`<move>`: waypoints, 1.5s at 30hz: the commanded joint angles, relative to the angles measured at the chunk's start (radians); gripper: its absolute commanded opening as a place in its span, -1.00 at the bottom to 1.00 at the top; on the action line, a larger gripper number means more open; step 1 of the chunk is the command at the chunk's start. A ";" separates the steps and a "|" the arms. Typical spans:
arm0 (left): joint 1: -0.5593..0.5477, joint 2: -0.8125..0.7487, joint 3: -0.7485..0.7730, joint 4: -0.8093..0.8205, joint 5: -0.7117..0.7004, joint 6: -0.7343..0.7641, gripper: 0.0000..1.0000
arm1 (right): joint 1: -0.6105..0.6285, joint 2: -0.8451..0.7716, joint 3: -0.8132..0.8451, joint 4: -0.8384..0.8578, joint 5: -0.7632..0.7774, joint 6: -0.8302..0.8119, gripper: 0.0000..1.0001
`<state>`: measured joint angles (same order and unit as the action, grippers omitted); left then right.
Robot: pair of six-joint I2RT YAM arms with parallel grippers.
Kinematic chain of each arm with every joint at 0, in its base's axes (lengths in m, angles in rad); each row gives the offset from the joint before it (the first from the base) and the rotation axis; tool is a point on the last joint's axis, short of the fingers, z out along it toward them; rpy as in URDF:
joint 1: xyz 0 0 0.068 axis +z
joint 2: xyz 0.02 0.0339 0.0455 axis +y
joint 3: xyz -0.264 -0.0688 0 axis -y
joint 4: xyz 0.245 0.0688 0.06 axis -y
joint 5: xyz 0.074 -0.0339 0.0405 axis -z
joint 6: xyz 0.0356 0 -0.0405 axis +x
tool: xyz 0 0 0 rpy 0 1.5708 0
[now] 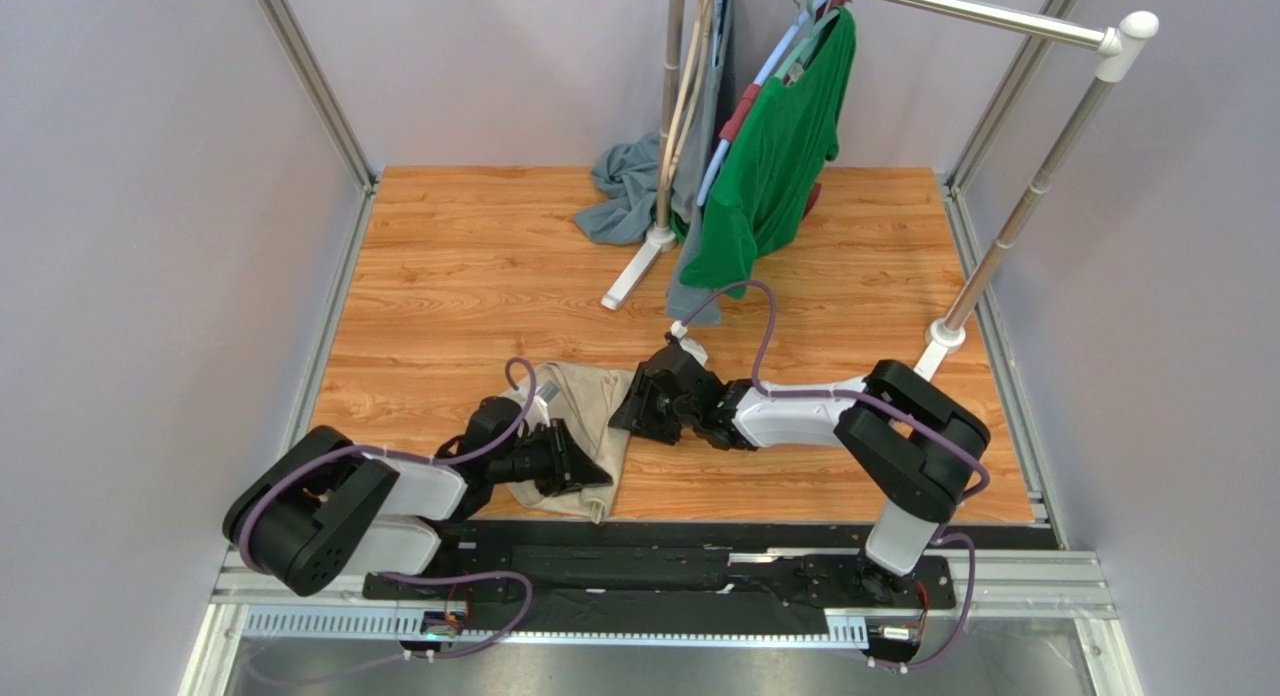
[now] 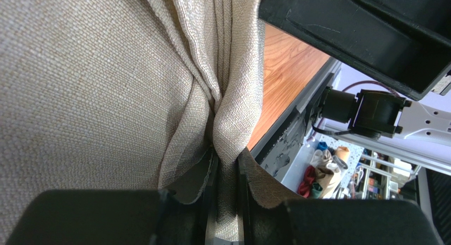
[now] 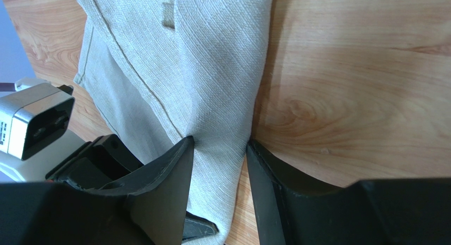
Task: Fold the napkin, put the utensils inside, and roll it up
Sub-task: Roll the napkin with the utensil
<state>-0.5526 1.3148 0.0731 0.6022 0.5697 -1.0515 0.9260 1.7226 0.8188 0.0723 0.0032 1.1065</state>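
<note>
The beige napkin (image 1: 579, 404) lies loosely folded into a broad piece near the table's front edge. My left gripper (image 1: 589, 464) is at its near end. In the left wrist view, that gripper (image 2: 227, 158) is shut on a bunched fold of the napkin (image 2: 95, 86). My right gripper (image 1: 628, 408) is at the napkin's right edge. It (image 3: 219, 144) stands open astride the napkin (image 3: 201, 60), with both fingers touching the cloth. The dark flat tip (image 3: 204, 229) at the napkin's near end is my left gripper's fingertip; the utensils are hidden.
A clothes rack stands at the back with a green shirt (image 1: 774, 156) on it and a grey-blue cloth (image 1: 624, 186) at its foot. Its white foot (image 1: 631, 276) and right post (image 1: 947, 333) rest on the wooden table (image 1: 451, 261). A black rail (image 1: 676, 534) runs along the front.
</note>
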 commanded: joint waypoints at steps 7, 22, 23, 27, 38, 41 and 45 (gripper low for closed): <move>0.002 0.116 0.002 0.016 0.002 0.041 -0.58 | 0.000 0.095 0.108 -0.163 0.040 -0.033 -0.10; 0.002 0.149 0.214 -0.141 0.010 0.133 0.29 | 0.000 0.075 0.307 -0.512 0.319 -0.178 -1.00; 0.002 0.129 0.232 -0.192 -0.005 0.146 0.52 | 0.000 0.075 0.324 -0.557 0.337 -0.198 -1.00; 0.003 -0.053 0.293 -0.424 -0.123 0.228 0.63 | 0.000 0.086 0.399 -0.679 0.475 -0.281 -1.00; 0.040 -0.321 0.289 -0.742 -0.309 0.298 0.66 | -0.001 0.279 0.684 -0.960 0.624 -0.407 -1.00; 0.052 -0.351 0.287 -0.772 -0.310 0.308 0.66 | 0.002 0.344 0.758 -1.023 0.650 -0.407 -1.00; 0.065 -0.382 0.281 -0.792 -0.307 0.324 0.66 | 0.017 0.417 0.832 -1.108 0.731 -0.369 -1.00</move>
<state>-0.5014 0.9642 0.3553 -0.1417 0.2771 -0.7666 0.9287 2.0830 1.5658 -0.9031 0.6006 0.7238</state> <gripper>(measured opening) 0.829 0.044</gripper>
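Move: The napkin's rolled edge already runs between the right hand's half-open fingers, at their own height. The flat napkin's middle is about 8 cm left of that hand, 1 cm back and 1 cm below; the grey garment's hem hangs some 14 cm ahead, 10 cm to its right and perhaps 5 cm above. The left hand still pinches the roll's near end; the right hand's grip spot lies about 7 cm ahead of it, 3 cm right, level. The right fingers close on the rolled edge and pinch it while the left fingers open wide and let go of its near end. The right hand then drags the napkin forward and right, about 8 cm each way, rising slightly before sinking again and rolling some 55 degrees until its fingers point down and right. The freed left hand drifts right, goes forward and up about 5 cm, then swings about 7 cm left, clear of the roll. ##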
